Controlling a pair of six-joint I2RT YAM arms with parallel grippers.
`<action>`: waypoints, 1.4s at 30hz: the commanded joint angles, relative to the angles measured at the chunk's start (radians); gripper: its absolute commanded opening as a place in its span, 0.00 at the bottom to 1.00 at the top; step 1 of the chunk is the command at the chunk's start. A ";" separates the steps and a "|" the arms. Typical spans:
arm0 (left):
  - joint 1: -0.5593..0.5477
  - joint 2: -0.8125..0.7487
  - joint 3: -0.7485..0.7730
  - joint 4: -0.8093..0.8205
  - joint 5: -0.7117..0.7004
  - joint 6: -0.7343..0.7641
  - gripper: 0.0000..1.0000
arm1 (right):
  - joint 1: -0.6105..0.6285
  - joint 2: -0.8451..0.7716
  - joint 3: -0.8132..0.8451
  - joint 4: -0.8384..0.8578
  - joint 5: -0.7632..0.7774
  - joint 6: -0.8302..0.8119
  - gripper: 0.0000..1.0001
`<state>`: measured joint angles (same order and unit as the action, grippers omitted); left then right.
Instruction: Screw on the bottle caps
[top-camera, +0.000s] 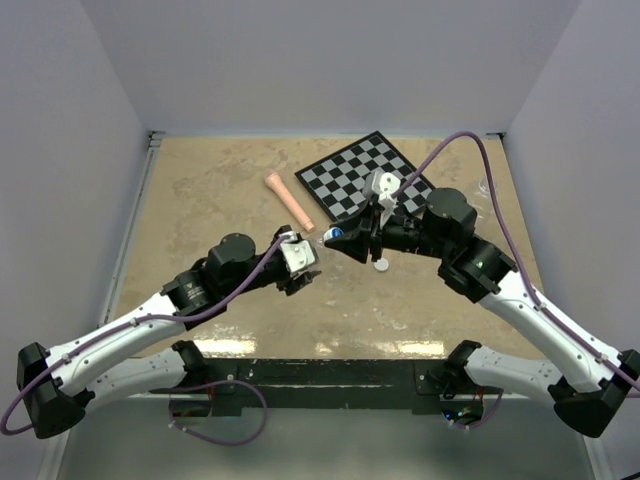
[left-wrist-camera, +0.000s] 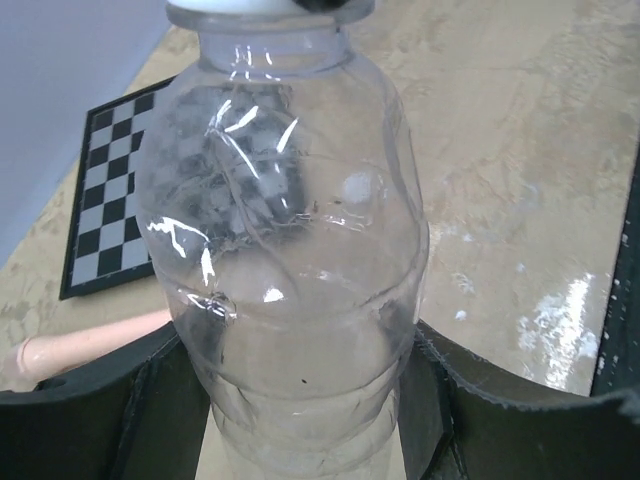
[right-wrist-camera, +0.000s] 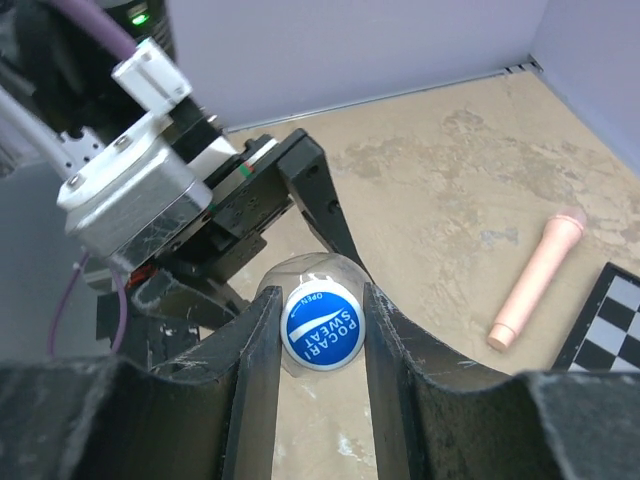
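Observation:
My left gripper (top-camera: 303, 266) is shut on the small clear bottle (left-wrist-camera: 290, 260), its fingers (left-wrist-camera: 130, 400) clamped on the lower body, holding it tilted toward the right arm. My right gripper (right-wrist-camera: 320, 300) is shut on the blue cap with the white mark (right-wrist-camera: 322, 327), which sits on the bottle's mouth; the bottle's shoulder (right-wrist-camera: 318, 268) shows just behind it. From above the blue cap (top-camera: 335, 233) lies between the two grippers. The plain white cap (top-camera: 381, 265) lies loose on the table below the right gripper. I cannot make out the larger labelled bottle.
A pink tapered stick (top-camera: 289, 200) lies on the table behind the left gripper and also shows in the right wrist view (right-wrist-camera: 535, 280). A black-and-white checkerboard (top-camera: 368, 175) lies at the back centre. Grey walls close in the table on three sides.

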<state>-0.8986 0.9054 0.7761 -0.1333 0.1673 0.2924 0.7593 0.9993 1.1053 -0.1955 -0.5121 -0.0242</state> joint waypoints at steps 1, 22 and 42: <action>-0.040 -0.049 0.002 0.299 -0.302 -0.094 0.00 | -0.043 0.051 -0.038 -0.018 0.107 0.159 0.00; 0.041 0.024 -0.113 0.334 0.096 -0.352 0.00 | -0.081 -0.125 -0.084 0.218 0.090 0.208 0.62; 0.049 0.079 -0.057 0.386 0.397 -0.346 0.00 | -0.092 -0.074 -0.147 0.407 -0.150 0.283 0.68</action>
<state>-0.8528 0.9871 0.6678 0.1772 0.5129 -0.0418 0.6727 0.9249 0.9592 0.1371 -0.5961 0.2344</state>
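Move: The blue cap sits between the right hand's fingertips, level with the hand, on the mouth of the bottle, whose middle is about 8 cm below this hand and 2 cm to its left. Seen from the left hand, which grips the bottle, the cap is some 11 cm above and 3 cm to the right. On the table, roughly 32 cm below the right hand, the white cap lies about 11 cm ahead and 11 cm right, the pink stick about 30 cm ahead and 10 cm left. Keeping their holds on the blue cap and the bottle, both hands first go forward 2 to 3 cm together, the right turning a little clockwise and the left swinging the bottle nearly 20 degrees counter-clockwise, so cap and bottle are twisted against each other. The right hand then opens and lets go of the cap, rising about 5 cm with a sweep to its right and some back before coming down and left over the cap again with fingers spread, while the left hand, still gripping the bottle, draws back and to its right and turns back clockwise some 30 degrees, tilting forward as it goes. ##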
